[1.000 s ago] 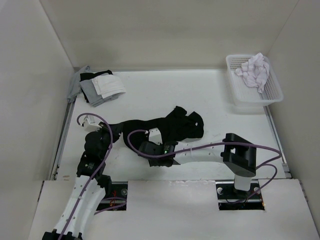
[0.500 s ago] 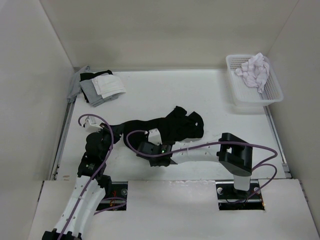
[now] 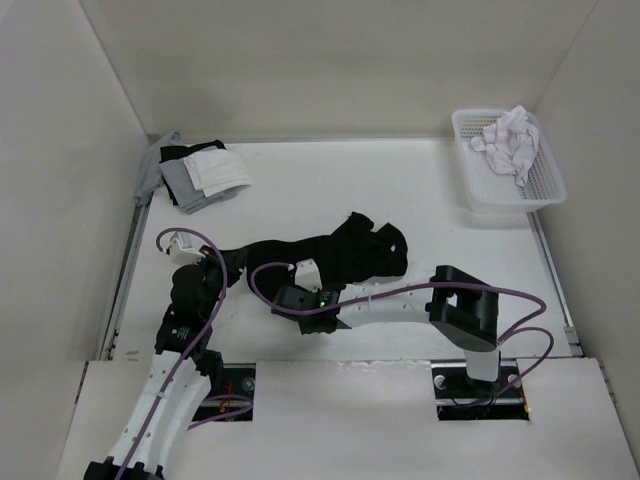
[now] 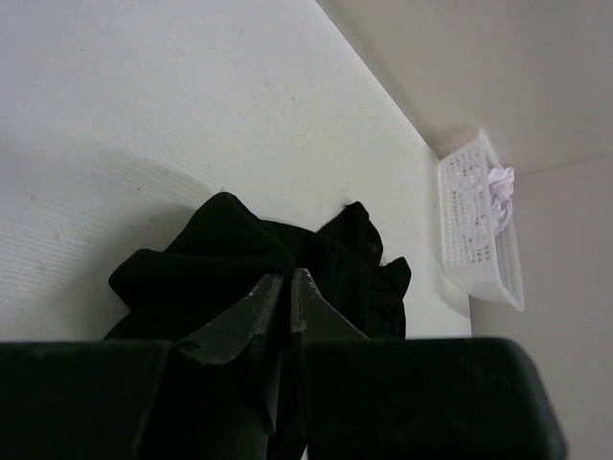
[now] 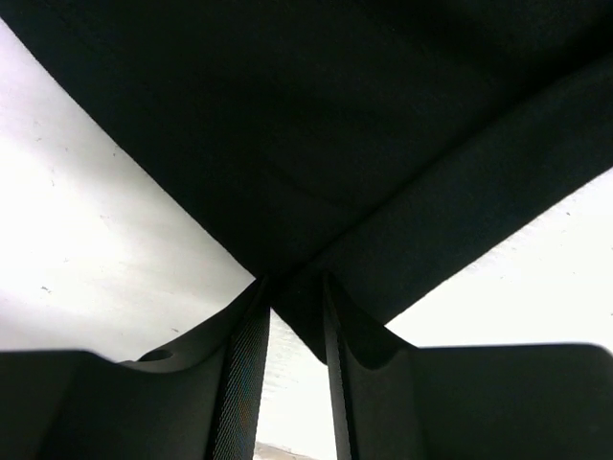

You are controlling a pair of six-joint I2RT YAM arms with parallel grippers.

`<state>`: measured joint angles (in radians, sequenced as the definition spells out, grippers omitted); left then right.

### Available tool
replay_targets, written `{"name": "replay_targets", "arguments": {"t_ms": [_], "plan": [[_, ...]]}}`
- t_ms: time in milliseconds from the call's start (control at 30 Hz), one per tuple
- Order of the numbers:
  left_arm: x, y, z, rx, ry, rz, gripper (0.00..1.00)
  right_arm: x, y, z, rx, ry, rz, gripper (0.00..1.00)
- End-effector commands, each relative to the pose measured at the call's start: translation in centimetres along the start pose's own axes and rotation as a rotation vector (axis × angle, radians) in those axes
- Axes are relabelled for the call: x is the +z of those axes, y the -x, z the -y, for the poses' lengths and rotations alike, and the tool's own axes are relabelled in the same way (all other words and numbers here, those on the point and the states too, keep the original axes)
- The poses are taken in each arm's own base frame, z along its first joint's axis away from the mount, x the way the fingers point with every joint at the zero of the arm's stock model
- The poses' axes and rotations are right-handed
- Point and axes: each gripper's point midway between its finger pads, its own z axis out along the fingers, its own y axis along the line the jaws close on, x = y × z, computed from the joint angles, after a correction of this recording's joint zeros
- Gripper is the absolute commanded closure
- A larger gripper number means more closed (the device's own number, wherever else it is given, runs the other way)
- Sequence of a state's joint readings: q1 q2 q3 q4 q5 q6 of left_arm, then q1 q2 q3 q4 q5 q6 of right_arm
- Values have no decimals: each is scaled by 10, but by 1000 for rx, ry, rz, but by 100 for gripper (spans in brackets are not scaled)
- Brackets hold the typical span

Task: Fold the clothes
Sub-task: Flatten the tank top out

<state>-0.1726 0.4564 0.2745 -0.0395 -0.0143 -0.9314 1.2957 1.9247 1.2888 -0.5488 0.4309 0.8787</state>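
Observation:
The clothes (image 3: 345, 255) are one black garment, stretched in a crumpled band across the middle of the table. My left gripper (image 3: 222, 266) is at its left end, and in the left wrist view that gripper (image 4: 287, 278) has its jaws pressed together on the black fabric (image 4: 211, 264). My right gripper (image 3: 293, 283) is at the garment's near edge. In the right wrist view a hanging corner of the cloth (image 5: 316, 125) dips between the two fingers of that gripper (image 5: 292, 283). The fingers stand a little apart, with white table showing between them lower down.
A white slotted basket (image 3: 500, 200) holding a white cloth (image 3: 510, 140) sits at the back right; the basket (image 4: 479, 240) also shows in the left wrist view. A pile of grey, white and black garments (image 3: 200, 175) lies at the back left. Walls close in the table on three sides.
The right gripper's fingers have drawn closer together around the cloth corner, and the right arm has shifted slightly left. The left arm has held still.

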Motion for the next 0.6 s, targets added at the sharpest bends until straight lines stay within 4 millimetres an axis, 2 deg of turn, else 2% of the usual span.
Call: {"name": "replay_targets", "arguments": {"t_ms": [0, 67, 233, 333, 567], "plan": [[1, 4, 10, -2, -47, 19, 96, -1, 11, -12, 19, 33, 17, 66], [1, 4, 10, -2, -47, 19, 96, -1, 10, -12, 17, 31, 15, 67], [2, 3, 9, -2, -46, 19, 96, 0, 8, -1, 33, 10, 16, 81], [2, 4, 9, -3, -45, 20, 96, -2, 8, 1, 44, 7, 20, 87], [2, 7, 11, -5, -49, 24, 96, -21, 22, 12, 87, 13, 96, 91]]}}
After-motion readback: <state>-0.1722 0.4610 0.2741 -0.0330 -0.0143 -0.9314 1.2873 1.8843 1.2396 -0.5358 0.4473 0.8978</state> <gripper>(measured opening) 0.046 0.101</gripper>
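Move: The tank top's near corner lies directly under the right fingertips, practically at the hand point and at most 1 cm below. From there the tank top's bunched end is about 16 cm to the right and 12 cm farther out. Its other end, already in the left gripper, is some 11 cm left, 11 cm ahead and 13 cm up. The left hand has the near corner about 11 cm to its right, 11 cm back and 13 cm below. The right fingers, part open and already down at the tank top's near corner, close and pinch the fabric there while the hand stays almost in place. With the grip nearly shut, the hand starts to draw the corner to the right, about 1 cm. The left hand stays still and keeps its raised hold on the other end. ##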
